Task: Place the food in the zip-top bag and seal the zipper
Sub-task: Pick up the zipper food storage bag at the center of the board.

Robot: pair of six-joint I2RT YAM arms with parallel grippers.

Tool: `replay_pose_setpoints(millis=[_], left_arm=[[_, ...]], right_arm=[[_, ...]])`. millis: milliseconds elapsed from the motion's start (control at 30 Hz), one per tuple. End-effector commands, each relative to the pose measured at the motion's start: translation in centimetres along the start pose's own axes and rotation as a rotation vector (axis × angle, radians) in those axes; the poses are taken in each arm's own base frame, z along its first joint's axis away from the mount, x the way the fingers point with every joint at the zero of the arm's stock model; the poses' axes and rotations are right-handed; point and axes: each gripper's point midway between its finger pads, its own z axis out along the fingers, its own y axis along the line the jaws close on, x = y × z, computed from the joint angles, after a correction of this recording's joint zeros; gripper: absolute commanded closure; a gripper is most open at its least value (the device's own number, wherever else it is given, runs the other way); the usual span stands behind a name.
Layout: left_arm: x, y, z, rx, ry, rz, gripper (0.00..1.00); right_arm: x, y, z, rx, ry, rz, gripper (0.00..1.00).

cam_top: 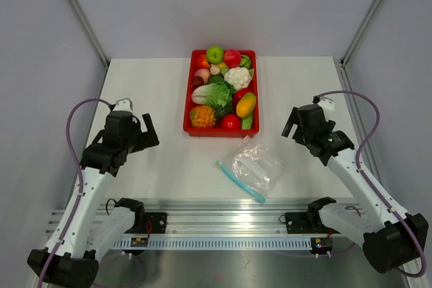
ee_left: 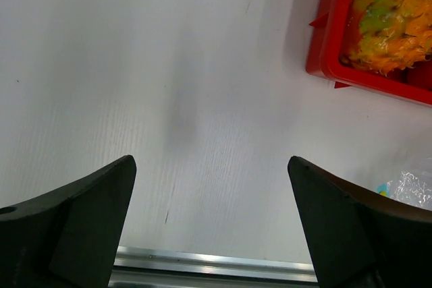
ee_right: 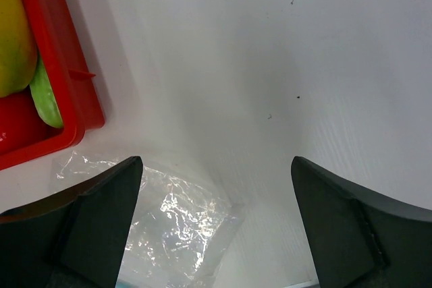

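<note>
The toy food [cam_top: 223,92] fills a red tray [cam_top: 188,109] at the table's middle back: a green apple [cam_top: 214,53], a cauliflower [cam_top: 237,77], a mango [cam_top: 246,104], a tomato [cam_top: 231,121] and leafy greens [cam_top: 210,94]. The clear zip-top bag [cam_top: 256,165] lies flat in front of the tray, its light blue-teal zipper [cam_top: 240,181] along the near-left edge. The bag also shows in the right wrist view [ee_right: 169,227]. My left gripper [cam_top: 144,131] is open and empty, left of the tray. My right gripper [cam_top: 291,125] is open and empty, right of the bag.
An aluminium rail [cam_top: 229,224] runs along the table's near edge between the arm bases. Grey walls with metal posts [cam_top: 77,11] close in the table at the back and sides. The tray's corner shows in the left wrist view [ee_left: 324,65].
</note>
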Motion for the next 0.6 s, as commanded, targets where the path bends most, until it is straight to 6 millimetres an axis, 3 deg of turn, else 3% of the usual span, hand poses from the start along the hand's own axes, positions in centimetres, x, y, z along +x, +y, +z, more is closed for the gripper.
replay_pose_setpoints(millis=[0, 267, 400, 467, 567], left_arm=[[-0.7, -1.3, -0.4, 0.068, -0.013, 0.020, 0.01], [-1.7, -3.2, -0.4, 0.151, -0.013, 0.015, 0.01], [-2.4, -3.9, -0.6, 0.173, -0.016, 0.009, 0.01], [-2.7, -3.9, -0.7, 0.168, -0.021, 0.010, 0.01], [-3.0, -3.7, -0.8, 0.151, -0.027, 0.000, 0.01]], right_arm=[[-0.2, 1.5, 0.1, -0.075, -0.005, -0.005, 0.00], [0.7, 5.2, -1.8, -0.173, -0.042, -0.173, 0.00], [3.9, 9.5, -3.4, -0.220, -0.061, -0.336, 0.00], [6.6, 10.6, -3.8, -0.200, -0.025, -0.432, 0.00], [8.3, 11.2, -4.5, -0.149, -0.033, -0.497, 0.01]])
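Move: The zip-top bag lies flat on the board some 15 cm to the right hand's left, about 9 cm back and 16 cm below. Its blue zipper strip is about 4 cm farther left and 5 cm nearer the bases than the bag's middle. The red basket is centred about 27 cm left and 18 cm ahead of the right hand, with the mango 18 cm left and 12 cm ahead. From the left hand, the bag is about 40 cm right, 6 cm back and 18 cm below. Leftward, gathering speed, the right hand sweeps some 14 cm to come above the bag, drawing back about 4 cm and sinking slightly late on. It turns roughly 30 degrees counter-clockwise, its left side dipping a little, fingers still wide open and clear of the bag. The left hand, also open, drifts about 2 cm right towards the bag. ##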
